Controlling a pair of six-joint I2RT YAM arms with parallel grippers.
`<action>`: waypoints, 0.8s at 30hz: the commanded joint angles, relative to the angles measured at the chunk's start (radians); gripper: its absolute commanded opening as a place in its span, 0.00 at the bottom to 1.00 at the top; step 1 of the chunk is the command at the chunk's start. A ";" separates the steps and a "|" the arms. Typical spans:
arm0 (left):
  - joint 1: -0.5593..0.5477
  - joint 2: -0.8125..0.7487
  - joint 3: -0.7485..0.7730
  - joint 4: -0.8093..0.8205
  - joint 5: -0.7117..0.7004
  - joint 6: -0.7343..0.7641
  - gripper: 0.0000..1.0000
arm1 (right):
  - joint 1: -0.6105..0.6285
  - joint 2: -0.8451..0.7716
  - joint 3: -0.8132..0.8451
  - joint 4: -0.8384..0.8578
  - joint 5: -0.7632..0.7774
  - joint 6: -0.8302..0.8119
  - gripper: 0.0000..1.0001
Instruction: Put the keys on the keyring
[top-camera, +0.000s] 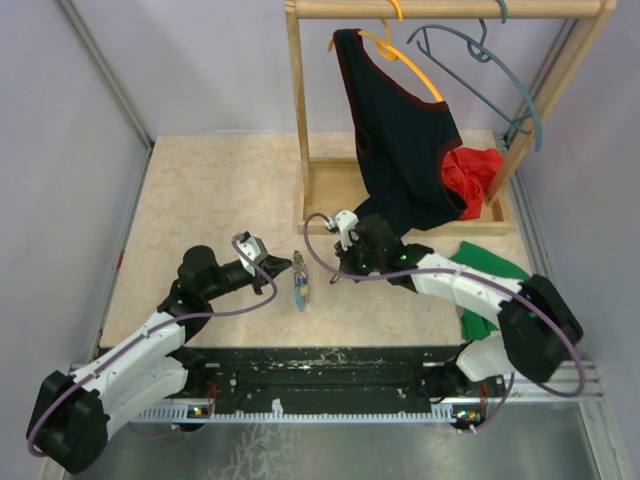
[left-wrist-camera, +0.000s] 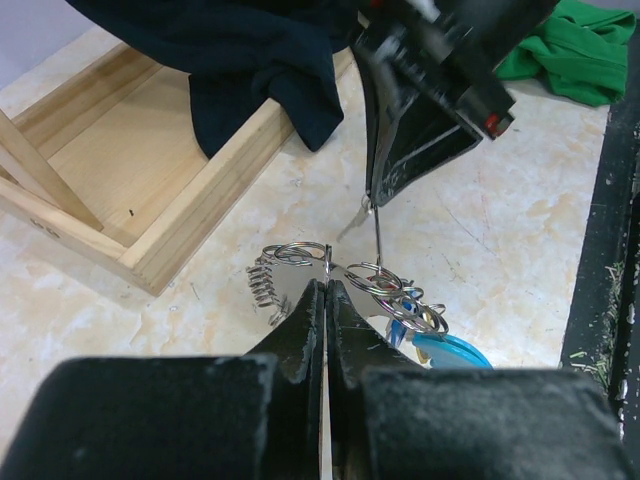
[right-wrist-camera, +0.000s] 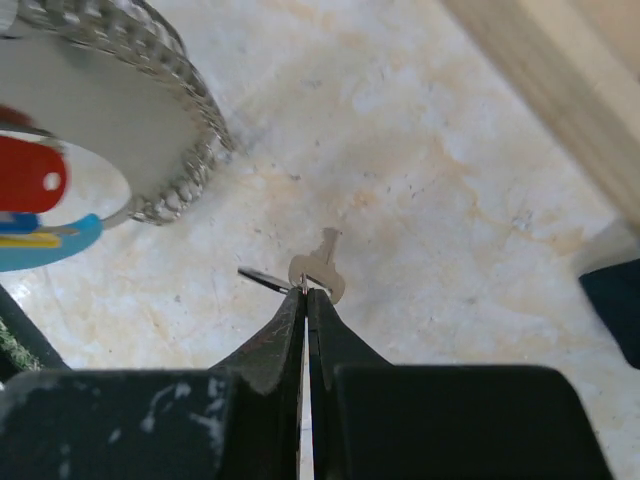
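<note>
The keyring (left-wrist-camera: 266, 284) is a coiled grey wire loop with small split rings (left-wrist-camera: 385, 285) and a light-blue section (left-wrist-camera: 452, 351). It hangs just above the table's middle (top-camera: 300, 287). My left gripper (left-wrist-camera: 327, 283) is shut on its thin wire, reaching from the left in the top view (top-camera: 288, 266). In the right wrist view the coil (right-wrist-camera: 165, 100) sits at the upper left, with a red key head (right-wrist-camera: 30, 175) inside it. My right gripper (right-wrist-camera: 306, 290) is shut on the small ring of a silver key (right-wrist-camera: 322, 262), held right beside the keyring (top-camera: 334, 270).
A wooden clothes rack with a tray base (top-camera: 325, 190) stands behind the grippers. A black garment (top-camera: 400, 150) hangs from it on a yellow hanger, beside a grey-blue hanger (top-camera: 490, 60). A red cloth (top-camera: 478, 170) lies in the tray and a green cloth (top-camera: 490, 265) by the right arm.
</note>
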 joint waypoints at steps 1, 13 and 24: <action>0.005 -0.001 0.012 0.034 0.034 -0.016 0.01 | -0.007 -0.177 -0.120 0.343 -0.059 -0.054 0.00; 0.004 0.047 0.050 0.087 0.145 -0.023 0.01 | -0.007 -0.372 -0.271 0.647 -0.190 -0.045 0.00; 0.004 0.117 0.080 0.158 0.331 0.074 0.01 | -0.007 -0.414 -0.250 0.572 -0.453 -0.310 0.00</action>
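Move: The keyring's top loop, pinched in the left fingers, lies about 11 cm left of the right hand, 2 cm back and 9 cm higher; its coloured tags hang some 9 cm left, 4 cm back and about level. The wooden tray's near-left corner is about 12 cm ahead, 10 cm left and 5 cm below. From the left hand, the keys held by the right are about 11 cm right, 2 cm ahead and 11 cm below, and that tray corner about 14 cm ahead, 1 cm right and 15 cm below. Still pinching the keys, the right hand lifts them some 11 cm, then also draws back and left, 3 to 4 cm each way, towards the keyring, while its steeply down-pointing fingers swing up to point left, nearly level. The left hand keeps its pinch on the keyring loop, easing about 2 cm right and 2 cm back towards the keys with a small clockwise turn. ##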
